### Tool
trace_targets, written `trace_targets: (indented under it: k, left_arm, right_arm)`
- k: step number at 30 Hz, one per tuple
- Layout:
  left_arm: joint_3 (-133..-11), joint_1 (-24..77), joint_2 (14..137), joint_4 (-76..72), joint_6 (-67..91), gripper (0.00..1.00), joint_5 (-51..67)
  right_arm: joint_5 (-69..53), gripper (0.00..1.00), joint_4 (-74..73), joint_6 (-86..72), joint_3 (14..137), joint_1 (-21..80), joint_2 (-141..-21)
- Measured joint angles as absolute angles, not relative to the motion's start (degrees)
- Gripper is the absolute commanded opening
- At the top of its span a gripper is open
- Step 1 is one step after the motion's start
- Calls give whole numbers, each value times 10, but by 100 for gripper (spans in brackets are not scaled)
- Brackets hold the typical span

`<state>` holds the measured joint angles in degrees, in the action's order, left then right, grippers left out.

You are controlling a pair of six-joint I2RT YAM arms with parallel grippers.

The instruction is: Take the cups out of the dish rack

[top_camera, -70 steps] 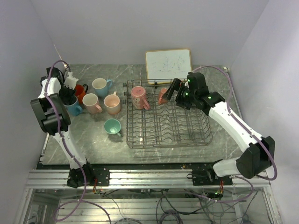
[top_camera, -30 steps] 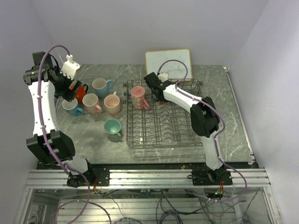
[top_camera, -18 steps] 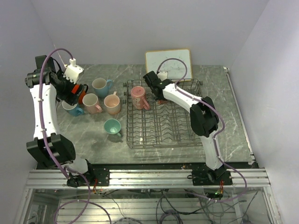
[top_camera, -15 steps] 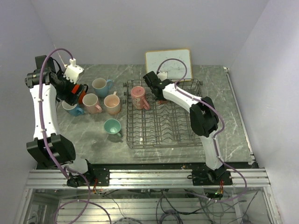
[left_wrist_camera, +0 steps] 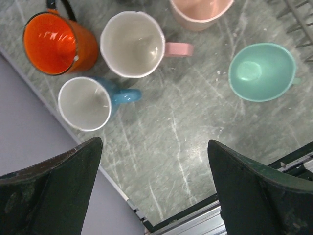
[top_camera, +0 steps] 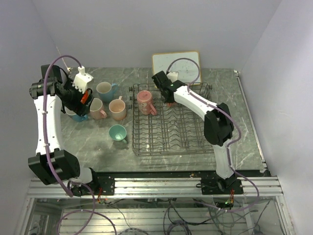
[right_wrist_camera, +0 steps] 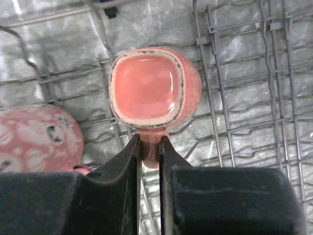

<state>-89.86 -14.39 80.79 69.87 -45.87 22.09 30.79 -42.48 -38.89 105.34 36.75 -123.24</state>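
The grey wire dish rack [top_camera: 176,132] holds two pink mugs at its back. My right gripper [top_camera: 167,97] is shut on the handle of the plain pink mug [right_wrist_camera: 149,90], which sits among the tines; both pads pinch the handle [right_wrist_camera: 150,147]. A speckled pink mug [top_camera: 145,102] stands to its left, also in the right wrist view [right_wrist_camera: 34,137]. My left gripper [left_wrist_camera: 154,188] is open and empty, high above the unloaded mugs: orange-red [left_wrist_camera: 51,41], pink [left_wrist_camera: 132,44], blue [left_wrist_camera: 85,103], teal [left_wrist_camera: 261,71] and peach [left_wrist_camera: 200,10].
A light blue mug [top_camera: 104,89] stands at the back of the mug group. A wood-framed whiteboard [top_camera: 176,66] leans behind the rack. The table's left edge [left_wrist_camera: 93,156] runs close to the blue mug.
My left gripper has lifted off the blue mug and swung right over the mug group. My right arm has folded round and its gripper now grips the plain pink mug's handle.
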Motion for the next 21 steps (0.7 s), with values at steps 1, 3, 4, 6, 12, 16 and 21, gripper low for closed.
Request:
trace_targets:
  k: [1,3,4,6,12,16,21]
  left_arm:
    - [-891,-142,804,697,-460,99,228]
    - [-868,-136,789,690,-463,99,245]
    - [-858,-133,782,687,-466,99,253]
    - [-841,-128,769,679,-470,99,267]
    - [-785,-98,739,627,-475,99,303]
    - [-741,-75,713,585,-487,99,340]
    - [-688,-62,627,545,-525,99,394]
  right_arm:
    - [303,0,-426,-389,1053,368,-1219]
    - [290,0,-425,-390,1045,368,-1182]
    - [282,0,-424,-390,1040,368,-1159]
    - [262,0,-419,-394,1028,367,-1111]
    - [171,0,-383,-417,976,367,-976]
    - [55,0,-339,-441,913,367,-906]
    - [-107,0,-256,-490,824,367,-856]
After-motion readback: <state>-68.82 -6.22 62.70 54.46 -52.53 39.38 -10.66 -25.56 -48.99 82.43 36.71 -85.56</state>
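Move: The small salmon cup is already pinched by its handle in my right hand, its body about 3 cm ahead and 2 cm below. The middle of the rack's left rim lies about 18 cm left and 8 back, the pink mug about 11 left and 2 ahead. From my left hand the salmon cup is some 41 cm right, 17 ahead and 17 lower; below it, the white-pink mug stands 10 ahead, 5 right, and the teal cup 16 right, 2 back. With the handle still pinched, my right hand carries the salmon cup straight up and then back and left towards my left hand, rising about 19 cm and rolling some 50 degrees until the fingers point well to the left. My left hand, fingers wide open, comes about 10 cm to the right and slightly back to meet it, turning clockwise and tipping its fingers up. ##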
